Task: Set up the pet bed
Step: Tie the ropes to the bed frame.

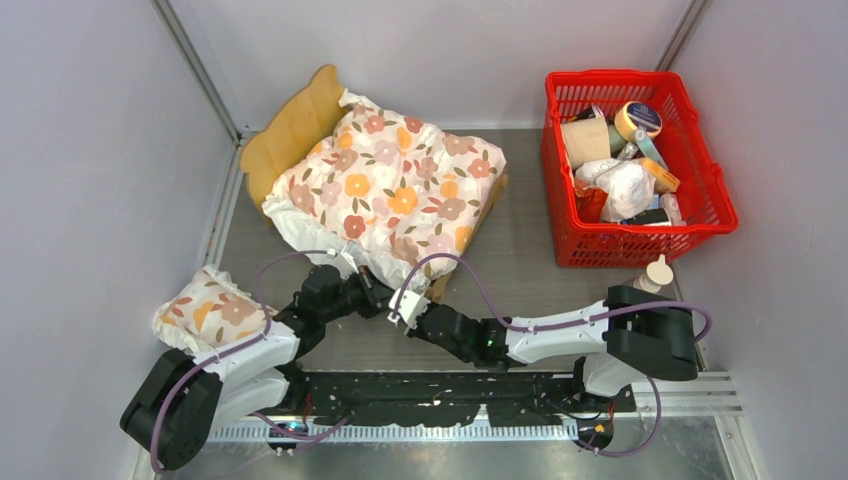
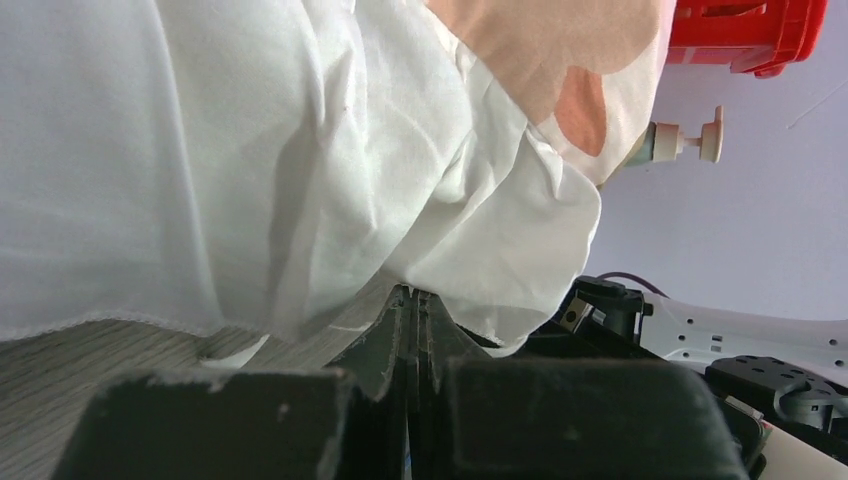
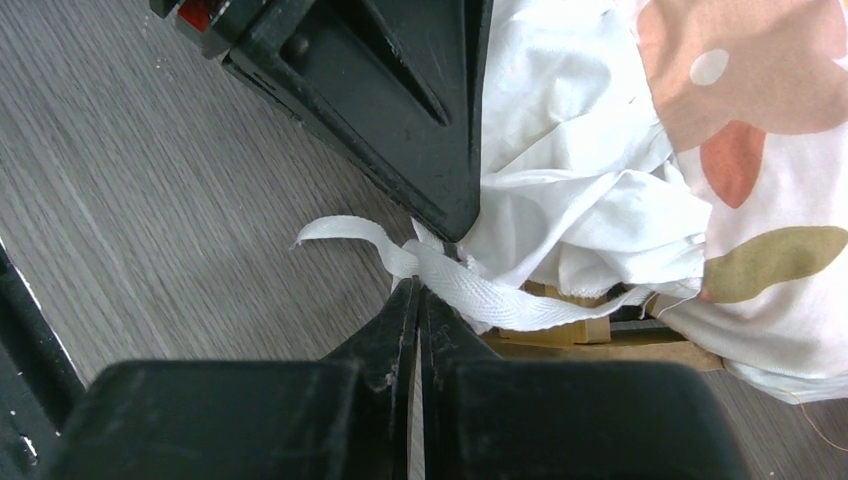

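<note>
The pet bed's light-wood scalloped headboard (image 1: 295,125) stands at the back left, and a piece of its wooden rail (image 3: 560,335) shows in the right wrist view. A white floral-print cushion (image 1: 395,185) lies over the bed and hides the sleeping surface. Both grippers meet at the cushion's near corner. My left gripper (image 2: 412,293) is shut, its tips pinching a white tie at the cushion's corner. Right beside it, my right gripper (image 3: 418,288) is shut on a white woven tie (image 3: 480,290) that runs from that corner.
A small floral pillow (image 1: 205,312) lies by the left arm's base. A red plastic basket (image 1: 700,190) full of several items stands at the back right. A pump bottle (image 1: 655,272) stands just in front of it, near the right arm.
</note>
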Motion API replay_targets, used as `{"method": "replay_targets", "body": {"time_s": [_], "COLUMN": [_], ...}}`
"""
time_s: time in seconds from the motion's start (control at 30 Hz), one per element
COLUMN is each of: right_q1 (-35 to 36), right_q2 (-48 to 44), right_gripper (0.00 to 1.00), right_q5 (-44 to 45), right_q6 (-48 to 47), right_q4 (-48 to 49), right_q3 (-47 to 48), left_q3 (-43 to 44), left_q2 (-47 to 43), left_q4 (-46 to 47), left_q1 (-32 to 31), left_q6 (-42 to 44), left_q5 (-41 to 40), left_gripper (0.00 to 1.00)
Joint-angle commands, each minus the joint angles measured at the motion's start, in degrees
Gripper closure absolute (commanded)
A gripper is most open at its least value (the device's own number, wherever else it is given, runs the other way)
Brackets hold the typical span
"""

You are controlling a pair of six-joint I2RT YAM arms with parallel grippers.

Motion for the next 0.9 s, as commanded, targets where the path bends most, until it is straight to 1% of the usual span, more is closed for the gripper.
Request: {"method": "replay_targets", "body": {"time_s": [0.0, 0.03, 0.07, 0.1, 0.13, 0.17, 0.23, 0.3, 0.37, 0.4, 0.43, 0.47, 0.5, 0.53, 0.67, 0.77, 0.87], "right_q1": [-0.1, 0.0, 0.0, 0.3, 0.4, 0.5, 0.6, 0.6, 0.7, 1.1, 1.4, 2.0, 2.4, 2.8, 3.3, 3.3, 3.2], "right_q2": [-0.3, -0.7, -1.7, -2.4, -4.1, -5.0, -8.4, -10.4, -12.4, -13.1, -14.2, -14.5, -14.4, -13.8, -6.7, -0.1, 5.6], "right_gripper": [0.89, 0.81, 0.77, 0.69, 0.65, 0.56, 0.45, 0.42, 0.41, 0.41, 0.41, 0.40, 0.40, 0.40, 0.40, 0.40, 0.41], "right_q5": [1.6, 2.1, 2.2, 1.7, 1.4, 0.3, -1.6, -4.3, -7.3, -10.8, -12.8, -16.5, -17.8, -18.4, -18.7, -18.4, -16.7], "right_q6": [0.0, -0.2, -1.0, -1.7, -3.2, -4.1, -6.7, -9.9, -14.0, -17.8, -20.4, -26.0, -30.9, -32.9, -43.3, -49.7, -53.9], "right_q4": [1.8, 1.9, 3.2, 4.3, 6.5, 7.5, 10.0, 11.8, 13.2, 13.9, 16.8, 18.4, 21.3, 22.0, 21.6, 27.3, 28.7], "right_q3": [2.0, 1.2, 0.5, -1.7, -2.8, -4.9, -7.6, -10.0, -11.7, -13.1, -14.1, -15.9, -16.4, -16.2, -12.2, -11.6, -9.6], "left_q3": [1.0, 1.0, 1.2, 1.5, 1.9, 2.3, 2.8, 3.3, 3.9, 4.0, 4.3, 4.5, 4.8, 5.1, 4.9, 4.9, 4.7], "left_q2": [-0.6, -0.7, -0.9, -0.9, -0.8, -0.7, -0.2, 0.5, 0.9, 0.9, 0.9, 0.8, 0.7, 0.6, 0.5, 0.9, 1.5], "left_q4": [3.6, 3.6, 3.6, 3.6, 3.5, 3.4, 3.8, 4.3, 4.4, 4.5, 4.3, 3.9, 3.2, 2.6, 2.6, 2.7, 3.2], "left_q1": [0.2, 0.2, 0.2, 0.2, 0.2, 0.2, 0.3, 0.2, 0.2, 0.2, 0.2, 0.2, 0.2, 0.2, 0.2, 0.2, 0.2], "left_q6": [-0.1, -0.1, 0.1, 0.3, 0.5, 0.8, 1.0, 1.0, 1.1, 1.2, 1.4, 1.8, 2.4, 2.6, 2.5, 2.4, 2.1], "left_q5": [-0.1, -0.6, -1.0, -1.3, -1.4, -1.3, -1.2, -0.9, -0.4, -0.2, 0.1, 0.2, 0.3, 0.2, -0.5, -0.4, -0.1], "left_gripper": [1.00, 1.00, 1.00, 1.00, 1.00, 1.00, 1.00, 1.00, 1.00, 1.00, 1.00, 1.00, 1.00, 1.00, 1.00, 1.00, 1.00]}}
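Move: The right hand pinches the white rope, whose free end sticks out about 2 cm back and 2 cm left of that hand, at its height. The bed frame's near corner is about 2 cm ahead, 7 cm right and 4 cm below; the white cloth edge is some 4 cm ahead and 1 cm right. From the left hand, already shut on the rope, the free end lies roughly 3 cm back and 1 cm left. Right fingers release the rope, backing about 4 cm and turning counter-clockwise; the left, still pinching, lifts 2 cm. ##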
